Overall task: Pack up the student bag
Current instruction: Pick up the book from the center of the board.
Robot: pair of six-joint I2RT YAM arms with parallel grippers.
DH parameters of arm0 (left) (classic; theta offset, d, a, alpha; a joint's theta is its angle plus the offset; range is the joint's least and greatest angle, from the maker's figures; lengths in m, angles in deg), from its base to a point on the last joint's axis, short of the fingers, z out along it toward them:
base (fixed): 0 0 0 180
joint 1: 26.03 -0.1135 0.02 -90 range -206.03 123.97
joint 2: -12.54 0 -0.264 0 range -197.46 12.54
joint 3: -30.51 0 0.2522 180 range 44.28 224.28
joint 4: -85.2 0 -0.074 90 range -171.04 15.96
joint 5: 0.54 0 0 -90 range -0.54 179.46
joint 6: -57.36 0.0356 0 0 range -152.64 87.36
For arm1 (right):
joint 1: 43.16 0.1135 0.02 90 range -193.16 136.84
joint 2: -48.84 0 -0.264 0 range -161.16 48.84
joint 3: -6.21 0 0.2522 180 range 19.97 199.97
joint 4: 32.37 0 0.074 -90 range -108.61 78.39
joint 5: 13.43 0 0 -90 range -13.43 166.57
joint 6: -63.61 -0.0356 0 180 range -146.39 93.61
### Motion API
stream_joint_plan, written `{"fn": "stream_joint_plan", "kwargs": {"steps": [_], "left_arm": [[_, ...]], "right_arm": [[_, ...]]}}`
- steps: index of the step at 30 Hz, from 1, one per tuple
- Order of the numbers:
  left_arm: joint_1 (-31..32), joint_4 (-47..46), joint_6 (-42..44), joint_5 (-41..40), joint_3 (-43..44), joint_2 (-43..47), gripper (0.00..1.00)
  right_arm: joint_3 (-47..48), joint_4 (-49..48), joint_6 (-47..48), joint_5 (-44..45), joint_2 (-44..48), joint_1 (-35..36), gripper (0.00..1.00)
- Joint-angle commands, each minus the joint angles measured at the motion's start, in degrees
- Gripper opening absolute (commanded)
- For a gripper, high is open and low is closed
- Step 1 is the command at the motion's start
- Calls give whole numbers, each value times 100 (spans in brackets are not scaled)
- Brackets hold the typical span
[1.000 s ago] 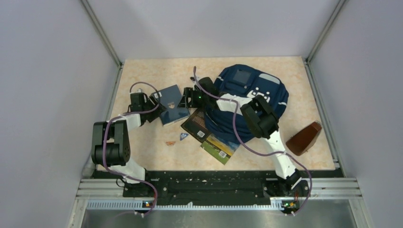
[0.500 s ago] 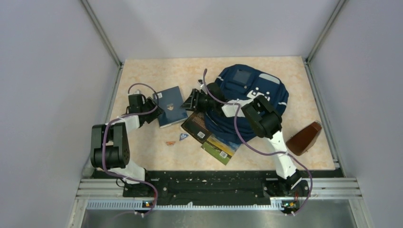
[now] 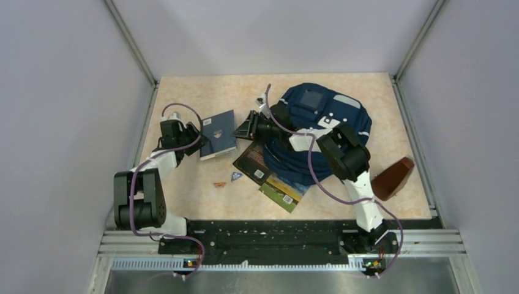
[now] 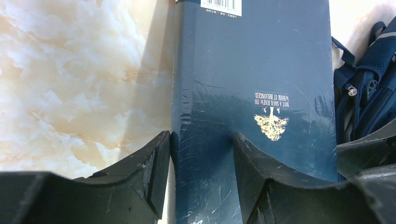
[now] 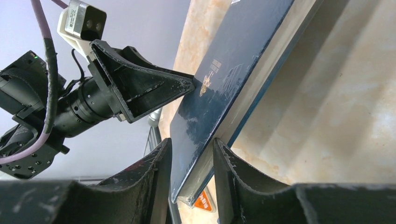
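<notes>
The student bag (image 3: 324, 119) lies at the back right of the table, and its edge shows in the left wrist view (image 4: 369, 93). A dark blue book (image 3: 219, 133) sits left of it, tilted up between both grippers. My left gripper (image 3: 197, 138) holds the book's left end. One of its fingers sits at the spine and the other on the cover (image 4: 252, 70), jaws (image 4: 201, 137) closed on it. My right gripper (image 3: 243, 130) clamps the book's right edge (image 5: 233, 70) across its thickness (image 5: 192, 142).
A brown book (image 3: 254, 160) and a green-yellow book (image 3: 283, 190) lie half under the bag's near edge. A small blue triangle (image 3: 236, 176) and an orange scrap (image 3: 218, 184) sit in front of the book. A brown case (image 3: 392, 177) rests at the right.
The right gripper's jaws have narrowed onto the book's edge. The left jaws have narrowed a little. The book and the left gripper have shifted slightly left.
</notes>
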Motion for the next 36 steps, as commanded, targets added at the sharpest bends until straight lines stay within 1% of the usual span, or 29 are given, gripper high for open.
{"fn": "stream_joint_plan", "kwargs": {"steps": [1,5,8,12,18,21,24,26,30,34,36], "left_arm": [[200,-457,4,1413,139,207,54],[326,-805,-193,1789,-7,95,53],[522,-1014,-290,1884,-98,0,53],[1054,-1166,-373,1788,-114,-115,53],[1814,-1666,-728,1675,-46,-507,53],[2137,-1939,-930,1649,28,-783,53],[2333,-2117,-1070,1622,121,-1065,52],[2393,-2170,-1102,1591,159,-1213,52],[2404,-2166,-1081,1541,170,-1299,52],[2400,-2125,-1034,1498,182,-1323,52],[2400,-2104,-1022,1488,191,-1339,52]], "right_arm": [[50,-621,-1,-336,671,255,36],[-352,-412,254,-186,1043,266,36],[-827,-345,409,54,1441,274,35],[-1386,-44,760,393,2070,291,36],[-2063,833,1419,1026,3036,301,36],[-2366,1206,1674,1313,3371,301,36],[-2718,1510,1867,1704,3706,301,38],[-2892,1725,2006,1992,3923,301,41],[-3091,2123,2148,2418,4233,292,52],[-3426,2089,2011,2940,4540,284,61],[-3595,2026,1881,3255,4716,283,68]]}}
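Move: The two hands hold the dark blue book between them, its middle about 5 cm right and 3 cm ahead of the left hand, 7 cm left of the right hand. It is taken to the black book, some 19 cm right, 7 cm back and 6 cm down from the left hand; 8 cm right, 10 cm back and 10 cm down from the right. The backpack's middle is about 33 cm right and 2 cm ahead of the right hand, roughly 6 cm below. Still holding the dark blue book by its opposite sides, both hands carry it right towards the black book and the near flank of the backpack. The left hand sweeps some 20 cm, turning about 30 degrees clockwise; the right goes 13 cm right and 8 cm back, rising a little, then late on opens its fingers and lets go of its edge. ##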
